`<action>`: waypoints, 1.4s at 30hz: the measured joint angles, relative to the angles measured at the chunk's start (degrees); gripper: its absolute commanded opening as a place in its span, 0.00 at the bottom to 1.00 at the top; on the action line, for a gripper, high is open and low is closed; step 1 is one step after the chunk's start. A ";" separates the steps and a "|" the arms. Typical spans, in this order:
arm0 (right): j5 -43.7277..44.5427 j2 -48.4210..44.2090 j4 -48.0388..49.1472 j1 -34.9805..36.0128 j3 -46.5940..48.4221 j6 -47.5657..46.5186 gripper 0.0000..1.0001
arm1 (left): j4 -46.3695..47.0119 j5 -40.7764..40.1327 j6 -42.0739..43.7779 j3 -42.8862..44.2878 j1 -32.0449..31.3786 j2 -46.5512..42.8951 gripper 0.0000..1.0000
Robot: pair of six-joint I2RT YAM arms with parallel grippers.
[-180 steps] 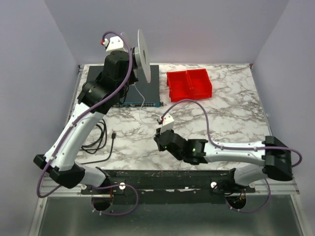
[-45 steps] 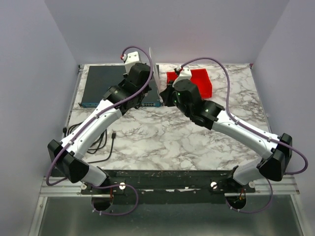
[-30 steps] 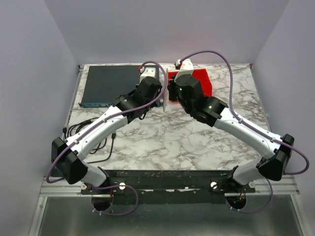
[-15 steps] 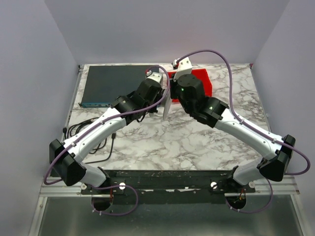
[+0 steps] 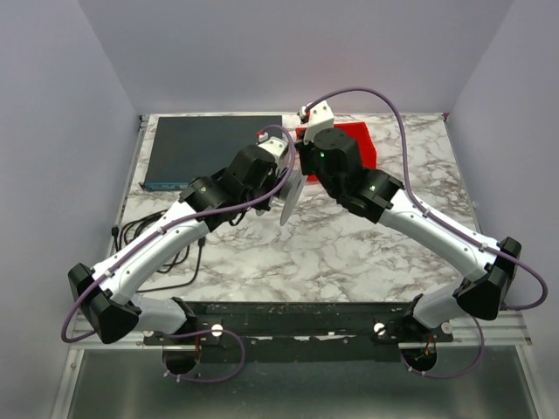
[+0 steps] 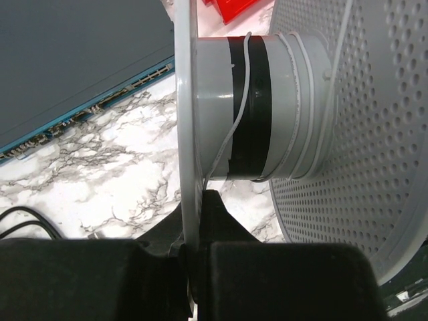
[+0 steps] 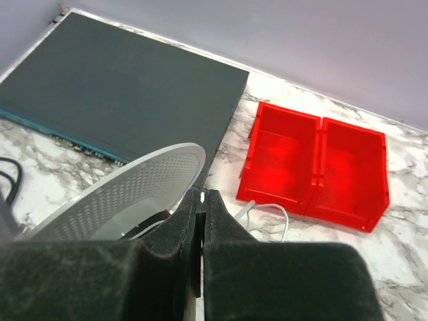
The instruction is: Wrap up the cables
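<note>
A white spool (image 5: 288, 194) hangs tilted over the middle of the table. My left gripper (image 6: 194, 200) is shut on its plain flange (image 6: 186, 100). The hub (image 6: 267, 114) has a black band, and a few turns of thin white cable (image 6: 242, 114) lie on it. Beyond the hub is the perforated flange (image 6: 361, 134). My right gripper (image 7: 202, 195) is shut just behind the spool, with a bit of white cable pinched at its tips. A loose loop of the cable (image 7: 277, 217) hangs in the air from my right gripper's tips.
Two red bins (image 5: 349, 144) stand at the back centre. A dark network switch (image 5: 210, 148) lies at the back left. Black cords (image 5: 140, 231) lie near the left edge. Both arms meet over the table's middle.
My left arm has drawn the spool nearer and lower, tilting it. The right gripper has moved up close behind it. Both grips are unchanged.
</note>
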 measured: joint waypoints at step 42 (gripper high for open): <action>-40.06 -10.49 21.40 -32.33 -33.44 25.97 0.61 | -14.93 5.99 -2.54 28.04 1.84 4.13 0.00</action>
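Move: The left hand still grips the spool's near flange by its rim; the spool's middle lies about 4 cm ahead, 7 cm right and 4 cm below. From the right hand, shut on the white cable, the spool is some 3 cm back, 3 cm left and 11 cm lower. The red bin stands roughly 24 cm ahead of the right hand, 12 cm right and 32 cm below; the flat switch is 24 cm ahead, 26 cm left, 33 cm below. Right fingers open off the cable and retreat about 12 cm down and rightward; left lifts the gripped spool 12 cm. ##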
